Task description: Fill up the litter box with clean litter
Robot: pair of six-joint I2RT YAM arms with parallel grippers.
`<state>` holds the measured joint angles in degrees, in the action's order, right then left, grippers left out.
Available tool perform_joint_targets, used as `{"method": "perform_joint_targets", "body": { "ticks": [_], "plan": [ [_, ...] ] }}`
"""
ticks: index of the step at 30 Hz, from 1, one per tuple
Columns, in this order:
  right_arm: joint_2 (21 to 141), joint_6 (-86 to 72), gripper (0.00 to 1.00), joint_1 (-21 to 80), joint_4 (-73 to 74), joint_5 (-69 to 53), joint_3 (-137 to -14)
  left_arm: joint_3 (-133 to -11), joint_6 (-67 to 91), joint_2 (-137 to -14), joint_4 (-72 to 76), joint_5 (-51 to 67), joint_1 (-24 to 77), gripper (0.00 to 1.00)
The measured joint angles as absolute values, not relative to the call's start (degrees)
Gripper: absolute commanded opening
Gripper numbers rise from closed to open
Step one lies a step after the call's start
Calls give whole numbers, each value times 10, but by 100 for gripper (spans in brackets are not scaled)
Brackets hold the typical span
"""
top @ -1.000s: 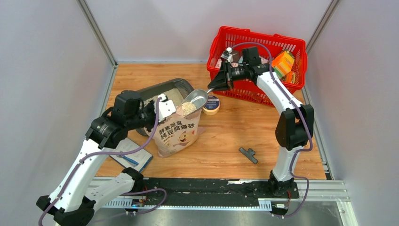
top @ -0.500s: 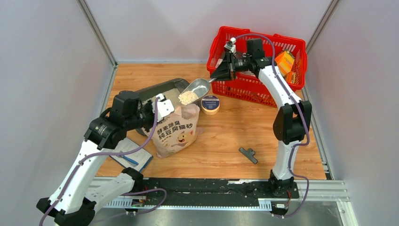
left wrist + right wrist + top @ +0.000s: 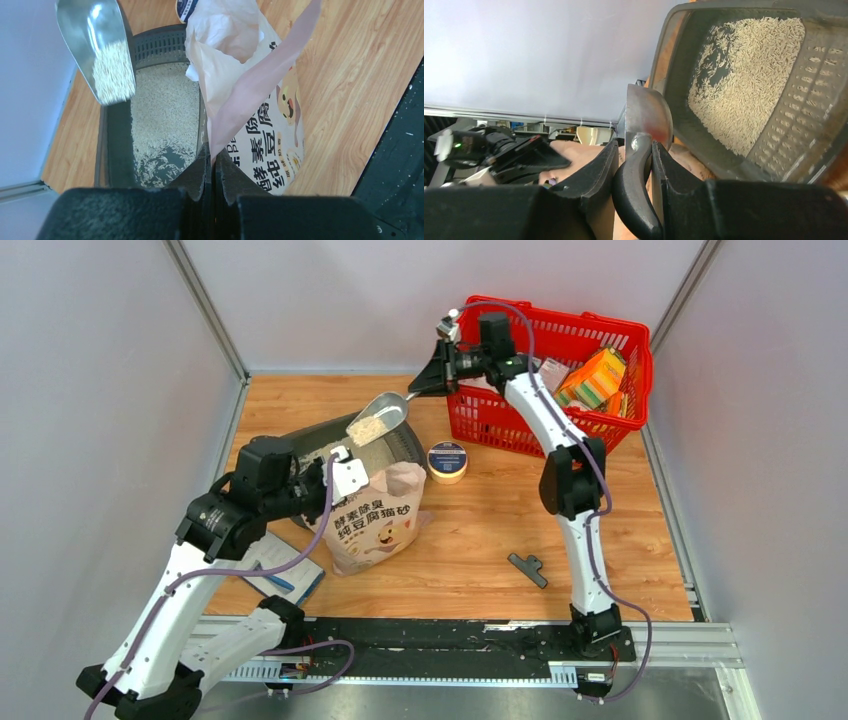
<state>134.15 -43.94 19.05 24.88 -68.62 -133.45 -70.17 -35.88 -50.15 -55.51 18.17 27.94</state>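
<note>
The dark grey litter box (image 3: 402,446) lies behind the beige-pink litter bag (image 3: 378,520), partly hidden by my left arm. Clean litter (image 3: 165,115) covers part of its floor (image 3: 744,75). My left gripper (image 3: 214,157) is shut on the bag's (image 3: 260,125) torn top edge, holding it upright and open. My right gripper (image 3: 636,150) is shut on the black handle of the silver scoop (image 3: 375,420). The scoop (image 3: 102,45) hangs tilted above the litter box (image 3: 112,145) with granules in its bowl.
A red mesh basket (image 3: 500,415) with boxes (image 3: 595,375) stands at the back right, just behind my right arm. A round tin (image 3: 447,460) sits right of the bag. A black clip (image 3: 527,568) and a notebook with a pen (image 3: 280,580) lie nearer the front.
My right arm carried the loaded scoop back and to the left, from over the bag's mouth to over the litter box. The left arm and the bag stayed put.
</note>
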Motion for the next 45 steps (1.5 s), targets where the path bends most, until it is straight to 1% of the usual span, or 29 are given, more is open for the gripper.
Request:
{"method": "perform_joint_targets", "body": {
  "ticks": [8,15,23,31,34,37,42,45],
  "plan": [
    [1422,-434,0,279,227,-639,-1403,-697,-362,-491,-560,211,279,0],
    [1435,-401,0,329,226,-578,-1409,-684,-360,-474,-559,240,276,0],
    [1442,-355,0,362,239,-466,-1409,-668,-350,-453,-555,261,276,0],
    [1442,-293,0,365,240,-368,-1406,-667,-346,-450,-555,271,276,0],
    [1441,-260,0,366,240,-349,-1402,-667,-346,-450,-555,272,276,0],
    [1421,-187,0,371,236,-326,-1372,-666,-345,-448,-555,274,276,0],
    [1303,-55,0,405,185,-272,-1196,-655,-332,-439,-544,281,276,0],
    [1264,-1,0,431,164,-249,-1170,-646,-324,-432,-534,286,276,0]
  ]
}}
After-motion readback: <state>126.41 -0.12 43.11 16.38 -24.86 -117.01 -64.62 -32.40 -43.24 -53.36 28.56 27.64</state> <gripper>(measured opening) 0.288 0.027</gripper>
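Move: The litter box that the right hand's loaded scoop is bound for has its middle about 16 cm to that hand's left, level with it fore and aft, and some 24 cm below. The litter bag stands roughly 17 cm back and 8 cm left, the round tin about 5 cm to the right, almost level. From the left hand, still pinching the bag's top corner, the box's middle lies about 22 cm ahead, 3 cm left. Swing the right gripper, keeping hold of the scoop's handle, about 14 cm left and some 11 cm down over the litter box. Near the low point roll the scoop over, its top turning back towards the base by about 50 degrees with the fingers dipping, while easing back and up a few centimetres. Meanwhile draw the left gripper back about 4 cm with the bag's corner still pinched. ##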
